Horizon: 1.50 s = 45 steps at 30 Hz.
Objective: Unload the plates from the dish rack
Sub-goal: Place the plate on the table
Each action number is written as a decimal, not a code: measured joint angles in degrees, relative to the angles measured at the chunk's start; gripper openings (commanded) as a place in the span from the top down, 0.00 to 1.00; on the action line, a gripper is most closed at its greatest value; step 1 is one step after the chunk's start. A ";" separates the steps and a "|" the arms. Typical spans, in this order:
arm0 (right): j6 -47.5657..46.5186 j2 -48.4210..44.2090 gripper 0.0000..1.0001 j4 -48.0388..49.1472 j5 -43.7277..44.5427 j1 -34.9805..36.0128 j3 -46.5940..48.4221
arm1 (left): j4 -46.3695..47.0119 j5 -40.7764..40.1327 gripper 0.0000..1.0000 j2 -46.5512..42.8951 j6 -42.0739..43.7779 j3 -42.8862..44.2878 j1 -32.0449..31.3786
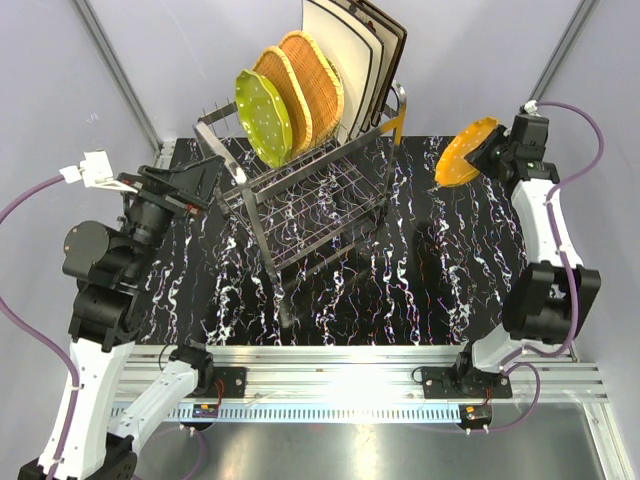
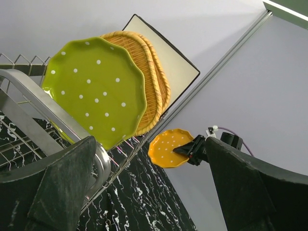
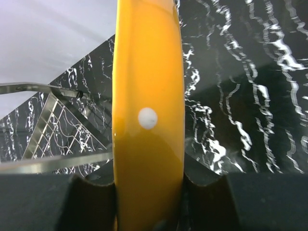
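Note:
The chrome dish rack (image 1: 300, 205) stands at the middle of the table. On its upper tier a green dotted plate (image 1: 262, 118), two wicker plates (image 1: 305, 85) and large cream square plates (image 1: 352, 50) stand on edge. My right gripper (image 1: 492, 150) is shut on the rim of an orange dotted plate (image 1: 463, 152) and holds it in the air to the right of the rack. In the right wrist view the orange plate (image 3: 149, 96) is edge-on between the fingers (image 3: 91, 197). My left gripper (image 1: 212, 178) is open and empty at the rack's left end, below the green plate (image 2: 94, 89).
The table top (image 1: 440, 260) is black marble with white veins. A metal frame post (image 1: 115, 65) rises at the back left and another post (image 1: 560, 45) at the back right. An aluminium rail (image 1: 330, 375) at the near edge carries both arm bases.

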 measured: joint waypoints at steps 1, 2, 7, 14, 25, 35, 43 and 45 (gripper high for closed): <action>0.31 1.20 1.00 0.83 -0.72 -0.02 0.00 | 0.00 0.02 0.01 0.42 0.04 0.00 0.00; 0.63 2.43 1.00 1.73 -1.38 -0.09 0.00 | 0.00 0.00 0.01 0.83 0.11 0.00 0.00; 2.27 8.35 1.00 6.23 -4.61 -0.44 0.04 | 0.13 0.00 0.01 3.08 -0.11 0.02 0.00; 5.57 18.95 1.00 10.34 -9.22 -0.61 3.04 | 0.98 0.00 0.01 5.25 -2.32 0.00 0.00; 11.85 35.71 1.00 15.85 -16.35 -0.61 16.72 | 1.95 -0.02 0.01 7.96 -4.42 0.02 0.00; 14.03 44.11 1.00 22.82 -24.22 -0.55 19.87 | 3.34 0.07 0.01 10.99 -6.62 0.13 0.00; 15.58 46.71 0.96 26.95 -27.52 -0.17 20.06 | 4.55 0.09 0.01 11.96 -7.19 0.44 0.00; 15.58 47.39 0.93 27.23 -27.65 0.09 20.52 | 4.52 0.09 0.01 11.98 -7.28 0.44 0.00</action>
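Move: The orange plate is still in my right hand, bound for the table beyond the dish rack's right end: open table some 21 cm ahead of that hand, 10 cm left and 23 cm below. The rack's right end stands about 21 cm to its left and 2 cm farther out. From my open left hand, the green plate is roughly 17 cm ahead, 2 cm right and 7 cm lower, with the wicker trays about 6 cm right of the green plate and 2 cm farther out. I lower the orange plate towards the far table while reaching out, about 17 cm down and 16 cm forward, then ease leftward some 6 cm late on, slowing down. My right wrist rolls left side up and swings counter-clockwise, its grip kept. Meanwhile my left hand, fingers still wide open, advances about 7 cm towards the green plate, sinking a little and tipping its fingers down before it stops short. ##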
